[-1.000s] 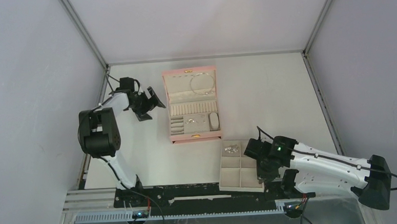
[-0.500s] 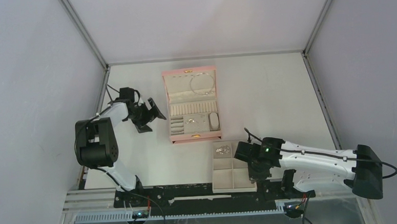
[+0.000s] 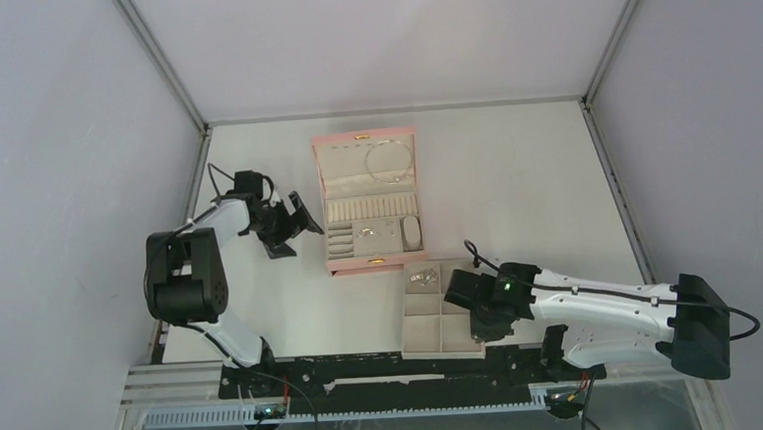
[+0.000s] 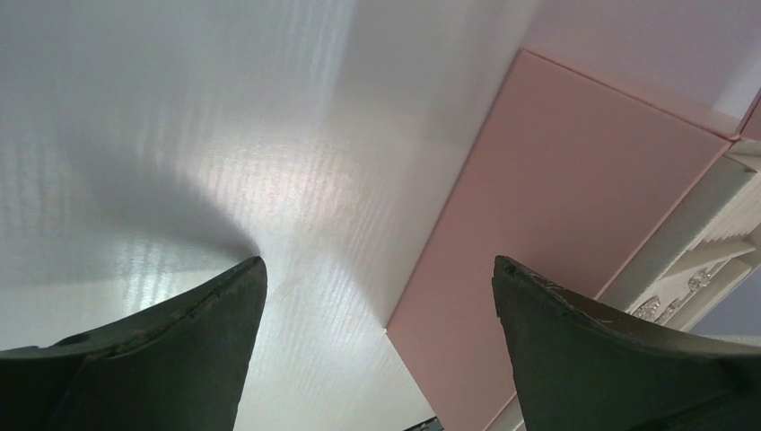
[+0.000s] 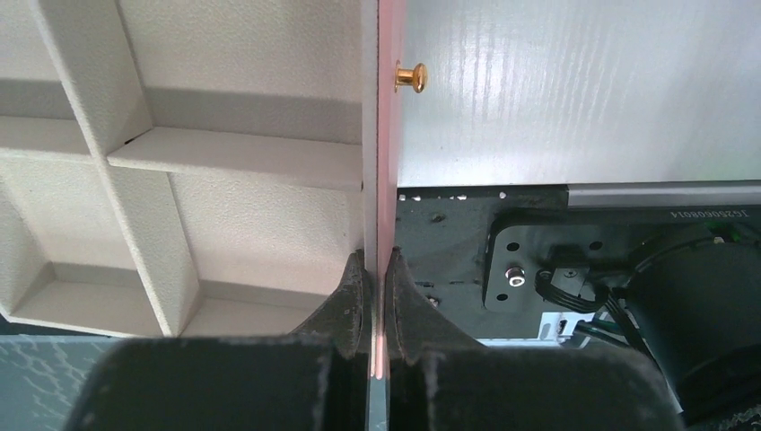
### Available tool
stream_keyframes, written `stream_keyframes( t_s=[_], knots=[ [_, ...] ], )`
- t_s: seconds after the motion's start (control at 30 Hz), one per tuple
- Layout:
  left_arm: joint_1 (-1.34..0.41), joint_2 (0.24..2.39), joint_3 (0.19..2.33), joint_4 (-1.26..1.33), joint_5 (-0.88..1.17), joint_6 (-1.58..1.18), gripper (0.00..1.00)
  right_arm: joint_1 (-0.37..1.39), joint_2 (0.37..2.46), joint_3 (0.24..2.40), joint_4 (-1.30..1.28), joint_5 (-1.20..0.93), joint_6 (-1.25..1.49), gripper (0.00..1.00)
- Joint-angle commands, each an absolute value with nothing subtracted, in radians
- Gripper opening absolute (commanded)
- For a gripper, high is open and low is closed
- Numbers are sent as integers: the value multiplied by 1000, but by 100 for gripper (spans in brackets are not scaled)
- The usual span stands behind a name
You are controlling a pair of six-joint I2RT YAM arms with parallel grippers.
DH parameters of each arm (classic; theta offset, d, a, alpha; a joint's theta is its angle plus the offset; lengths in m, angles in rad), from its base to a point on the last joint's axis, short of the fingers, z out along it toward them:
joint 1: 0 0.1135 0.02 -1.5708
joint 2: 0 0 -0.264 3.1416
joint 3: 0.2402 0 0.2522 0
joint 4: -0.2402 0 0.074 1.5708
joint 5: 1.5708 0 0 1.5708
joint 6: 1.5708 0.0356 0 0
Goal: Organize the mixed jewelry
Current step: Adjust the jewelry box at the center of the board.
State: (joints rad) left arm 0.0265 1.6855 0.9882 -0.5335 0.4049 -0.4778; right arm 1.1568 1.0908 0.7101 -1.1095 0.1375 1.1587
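The mixed jewelry shows as tiny silver pieces (image 3: 420, 277) in the far left cell of the beige compartment tray (image 3: 424, 332), more silver bits (image 3: 364, 234) in the open pink box (image 3: 341, 266), and a thin looped chain (image 3: 390, 161) in its lid. My right gripper (image 3: 482, 330) is shut on the tray's right wall (image 5: 370, 135), pinching the thin pink-faced edge between both fingers (image 5: 378, 260). My left gripper (image 3: 299, 214) hangs open just left of the box; its wrist view has the pink side (image 4: 556, 197) between wide-set fingers (image 4: 377, 265) and silver bits (image 4: 669, 301) inside.
A small gold knob (image 5: 411, 77) sticks out of the tray's pink outer face. The tray lies just in front of the pink box, close to the black base rail (image 3: 366, 369) at the table's near edge. Grey walls enclose the white table (image 3: 514, 188).
My right gripper has dragged the compartment tray to the left, nearer the front of the pink box. The left gripper has shifted slightly and stays open.
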Motion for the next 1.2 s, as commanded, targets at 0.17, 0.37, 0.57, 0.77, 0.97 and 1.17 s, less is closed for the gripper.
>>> stream_keyframes(
  t_s=[0.17,0.37,0.57,0.77,0.97,1.17],
  knots=[
    [-27,1630,959,-520,436,-470,100,1004,1017,734,-1069,270,1225,0],
    [-39,1615,941,-523,443,-472,100,844,1000,722,-1032,316,1175,0],
    [-45,1595,923,-525,456,-471,100,673,1022,708,-903,332,1053,0],
    [-47,1574,922,-543,446,-465,100,637,1063,711,-874,345,1073,0],
    [-39,1552,925,-550,406,-468,100,762,985,686,-999,354,1184,0],
    [11,1569,947,-498,401,-480,100,939,936,626,-1078,296,1324,0]
  ],
)
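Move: The right hand pinches the wall of the divided tray near its near right corner; the tray's middle lies about 8 cm ahead and 9 cm left of this hand. The jewelry box body stands some 26 cm ahead and 23 cm left, at about hand height, its front edge just beyond the tray's far end. From the open left hand, the box body is about 15 cm to the right and 1 cm ahead. Right hand, still pinching, shoves the tray forward about 11 cm against the box, turning clockwise, then draws back 4. ##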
